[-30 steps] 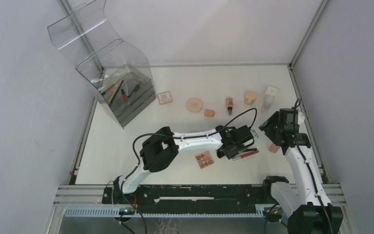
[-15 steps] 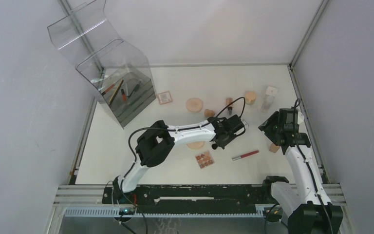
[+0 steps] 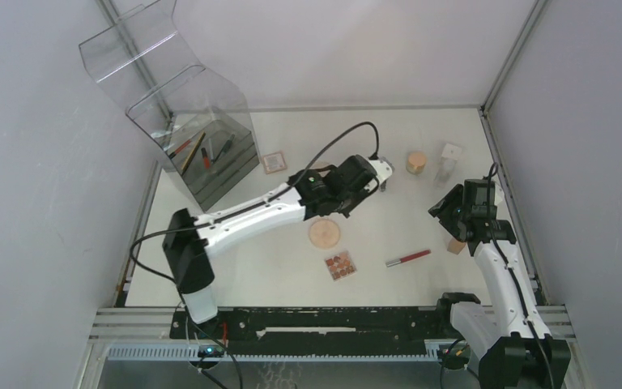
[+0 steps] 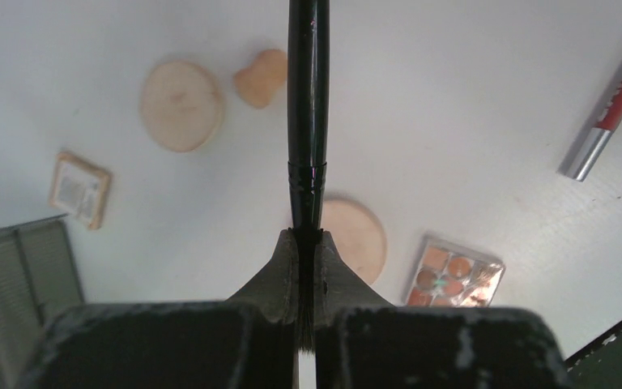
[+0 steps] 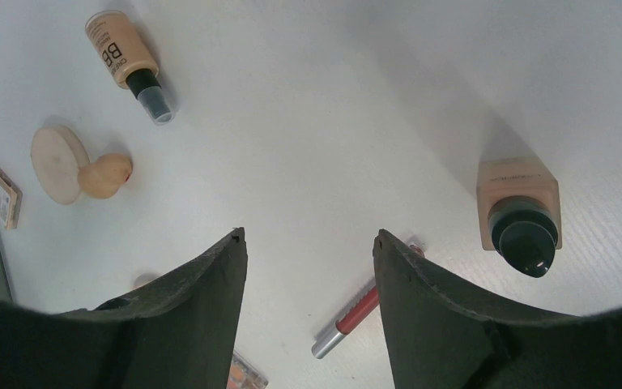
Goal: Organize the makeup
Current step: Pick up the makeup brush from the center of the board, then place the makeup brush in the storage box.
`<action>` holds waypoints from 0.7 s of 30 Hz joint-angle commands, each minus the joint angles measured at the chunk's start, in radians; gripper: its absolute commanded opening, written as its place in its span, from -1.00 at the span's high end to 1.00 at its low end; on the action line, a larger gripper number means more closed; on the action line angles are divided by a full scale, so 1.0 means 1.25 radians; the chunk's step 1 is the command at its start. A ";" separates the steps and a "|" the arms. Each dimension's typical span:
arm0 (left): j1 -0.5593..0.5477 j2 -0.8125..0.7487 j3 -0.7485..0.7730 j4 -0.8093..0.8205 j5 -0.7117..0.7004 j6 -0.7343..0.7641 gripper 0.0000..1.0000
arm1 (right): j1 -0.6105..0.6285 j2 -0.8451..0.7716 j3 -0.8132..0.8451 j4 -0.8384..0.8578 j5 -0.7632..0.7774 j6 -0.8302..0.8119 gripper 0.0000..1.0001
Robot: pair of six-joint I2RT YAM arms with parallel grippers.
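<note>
My left gripper (image 4: 308,235) is shut on the bristle end of a thin black brush (image 4: 308,121), held high over the table; from above it (image 3: 370,177) hangs near the back middle. Under it lie two round peach discs (image 4: 181,105) (image 3: 324,232), a beige sponge (image 4: 261,77), a square palette (image 3: 341,265) and a red pencil (image 3: 407,258). My right gripper (image 5: 309,239) is open and holds nothing, above the red pencil (image 5: 356,316). A tan bottle (image 5: 125,61) lies further back.
The clear organizer (image 3: 194,138) stands at the back left with brushes and pencils (image 3: 198,150) inside. A small square compact (image 3: 274,162) lies beside it. A jar (image 3: 415,162) and a white-capped bottle (image 3: 447,162) stand at the back right. A square beige bottle (image 5: 522,215) stands near my right gripper.
My left gripper has closed on the black brush and swung up and back from beside the red pencil, uncovering a peach disc. The right arm has not moved.
</note>
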 commanded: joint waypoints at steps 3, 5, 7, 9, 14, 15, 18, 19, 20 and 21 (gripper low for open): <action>0.041 -0.152 -0.076 -0.049 -0.058 0.071 1.00 | -0.004 -0.018 0.010 0.018 -0.002 -0.023 -0.32; 0.065 -0.197 -0.103 -0.052 -0.064 0.082 1.00 | -0.003 -0.017 0.010 0.018 -0.004 -0.024 -0.31; 0.093 -0.239 -0.128 -0.056 -0.065 0.091 1.00 | -0.003 -0.017 0.010 0.019 -0.006 -0.024 -0.31; 0.121 -0.289 -0.154 -0.060 -0.062 0.104 1.00 | -0.004 -0.016 0.010 0.020 -0.010 -0.024 -0.31; 0.200 -0.409 -0.241 -0.043 -0.034 0.134 1.00 | -0.003 -0.012 0.010 0.021 -0.018 -0.020 -0.31; 0.219 -0.432 -0.261 -0.035 -0.034 0.136 1.00 | -0.003 -0.012 0.010 0.020 -0.018 -0.019 -0.30; 0.275 -0.492 -0.310 -0.014 -0.029 0.147 0.99 | -0.003 -0.010 0.011 0.023 -0.022 -0.016 -0.30; 0.293 -0.510 -0.328 -0.006 -0.022 0.160 1.00 | -0.003 -0.011 0.010 0.025 -0.026 -0.015 -0.30; 0.312 -0.538 -0.348 0.007 -0.020 0.176 0.99 | -0.004 -0.011 0.011 0.026 -0.028 -0.015 -0.30; 0.329 -0.556 -0.371 0.026 -0.021 0.185 0.99 | -0.003 -0.013 0.010 0.026 -0.030 -0.012 -0.30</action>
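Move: The left hand already holds the makeup brush. The open organizer it is carried towards has its middle about 40 cm to the left, 17 cm ahead and 9 cm below. The blush compact lies some 23 cm left and 22 cm ahead, the far round puff 9 cm left and 18 cm ahead, the near round puff 8 cm left and level, all 17 cm below. From the right hand, the organizer is roughly 65 cm left and 19 cm ahead. Still pinching the makeup brush close to its bristle end, the left hand sweeps about 20 cm to the left towards the organizer, high above the table, and climbs some 7 cm as it goes. The wrist swings about 15 degrees counter-clockwise and tips its fingers slightly up; they stay shut on the brush. ##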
